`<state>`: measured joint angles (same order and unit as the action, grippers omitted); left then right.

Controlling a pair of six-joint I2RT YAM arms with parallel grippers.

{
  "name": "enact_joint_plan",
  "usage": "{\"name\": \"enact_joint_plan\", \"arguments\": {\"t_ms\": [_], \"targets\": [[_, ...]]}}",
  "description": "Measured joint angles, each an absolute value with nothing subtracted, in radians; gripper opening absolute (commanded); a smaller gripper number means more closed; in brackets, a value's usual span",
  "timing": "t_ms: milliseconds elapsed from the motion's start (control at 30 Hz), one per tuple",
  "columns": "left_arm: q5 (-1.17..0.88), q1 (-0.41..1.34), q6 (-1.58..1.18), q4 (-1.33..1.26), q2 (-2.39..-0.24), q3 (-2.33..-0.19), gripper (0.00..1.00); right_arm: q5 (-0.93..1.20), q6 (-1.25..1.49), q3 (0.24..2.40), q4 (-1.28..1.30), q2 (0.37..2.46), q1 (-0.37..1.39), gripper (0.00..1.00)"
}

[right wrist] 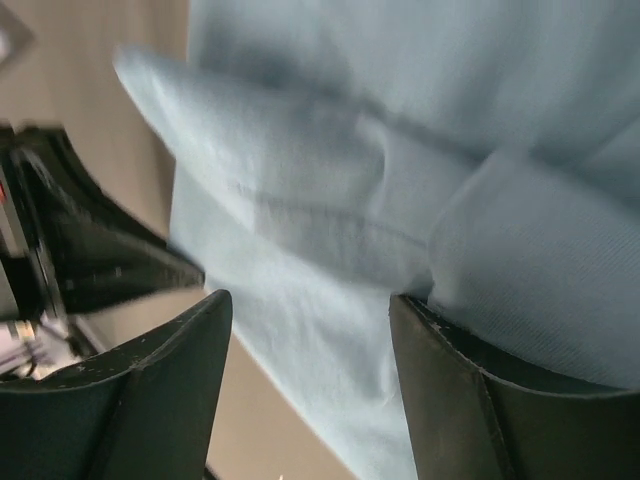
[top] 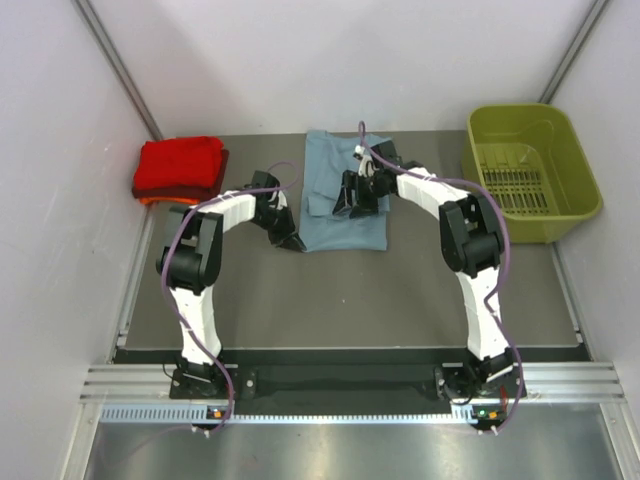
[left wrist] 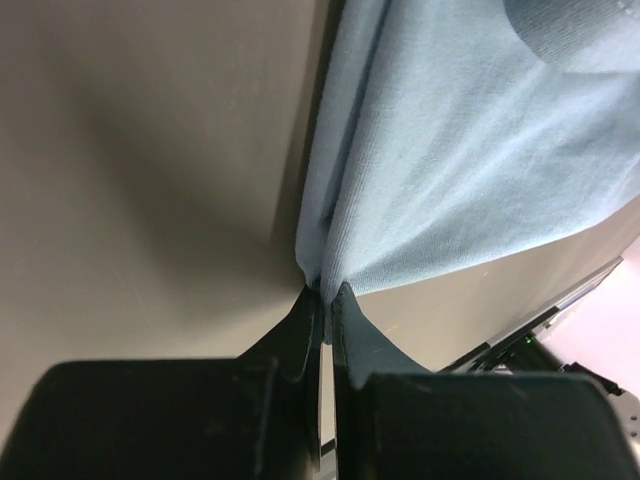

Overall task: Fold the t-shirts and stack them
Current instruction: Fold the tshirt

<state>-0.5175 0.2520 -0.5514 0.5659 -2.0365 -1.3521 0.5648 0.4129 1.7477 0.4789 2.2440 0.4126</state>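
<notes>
A dusty grey-blue t-shirt [top: 348, 232] lies partly folded at the middle back of the table. My left gripper [top: 293, 240] sits at its near left corner. In the left wrist view the left gripper [left wrist: 327, 295] is shut on a pinched edge of the t-shirt [left wrist: 470, 150]. My right gripper [top: 346, 204] hovers over the shirt's middle. In the right wrist view the right gripper [right wrist: 310, 310] is open, with the cloth [right wrist: 400, 150] under its fingers and a raised fold by the right one. Folded red t-shirts [top: 180, 168] are stacked at the back left, with orange showing beneath.
An olive-green plastic basket [top: 520, 118] stands at the back right. The dark grey table mat [top: 350, 300] stretches between the shirt and the arm bases. White walls close in on the left and right sides. The left gripper [right wrist: 100, 260] shows dark in the right wrist view.
</notes>
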Motion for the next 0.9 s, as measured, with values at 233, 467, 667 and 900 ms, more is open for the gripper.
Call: {"name": "enact_joint_plan", "arguments": {"t_ms": [233,467,667,900], "targets": [[-0.525,0.274,-0.55,0.552,-1.969,-1.271,0.0,0.456,0.343,1.992,0.487,2.336,0.405,0.64],[-0.527,0.282,-0.548,0.551,-1.898,-1.194,0.0,0.394,0.298,2.058,0.463,2.325,0.401,0.65],[-0.526,0.282,-0.549,0.55,-1.858,-1.159,0.0,0.411,0.289,1.864,0.484,2.173,0.402,0.64],[-0.518,0.282,-0.552,0.549,-1.816,-1.121,0.0,0.438,0.299,1.615,0.5,1.934,0.404,0.65]]}}
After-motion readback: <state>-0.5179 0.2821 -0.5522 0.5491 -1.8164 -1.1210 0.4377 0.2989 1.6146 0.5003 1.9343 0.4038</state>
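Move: The left fingers already pinch the shirt's near left corner; from them the loose crosswise flap is about 12 cm ahead and 9 cm right, and the red stack some 22 cm ahead and 26 cm left. From the open right hand, poised low over the shirt, the flap's middle lies roughly 3 cm ahead and 2 cm below, in line sideways. The pinched corner is about 10 cm back and 10 cm left of this right hand. Sweep the open right fingers forward about 9 cm over the shirt, against its loose flap, rising and tipping the wrist up some 20 degrees; then draw back as far, still climbing and easing right, clear of the cloth. Meanwhile keep the left pinch and drag the near corner back about 6 cm towards the table's near edge, lifting it slightly. ##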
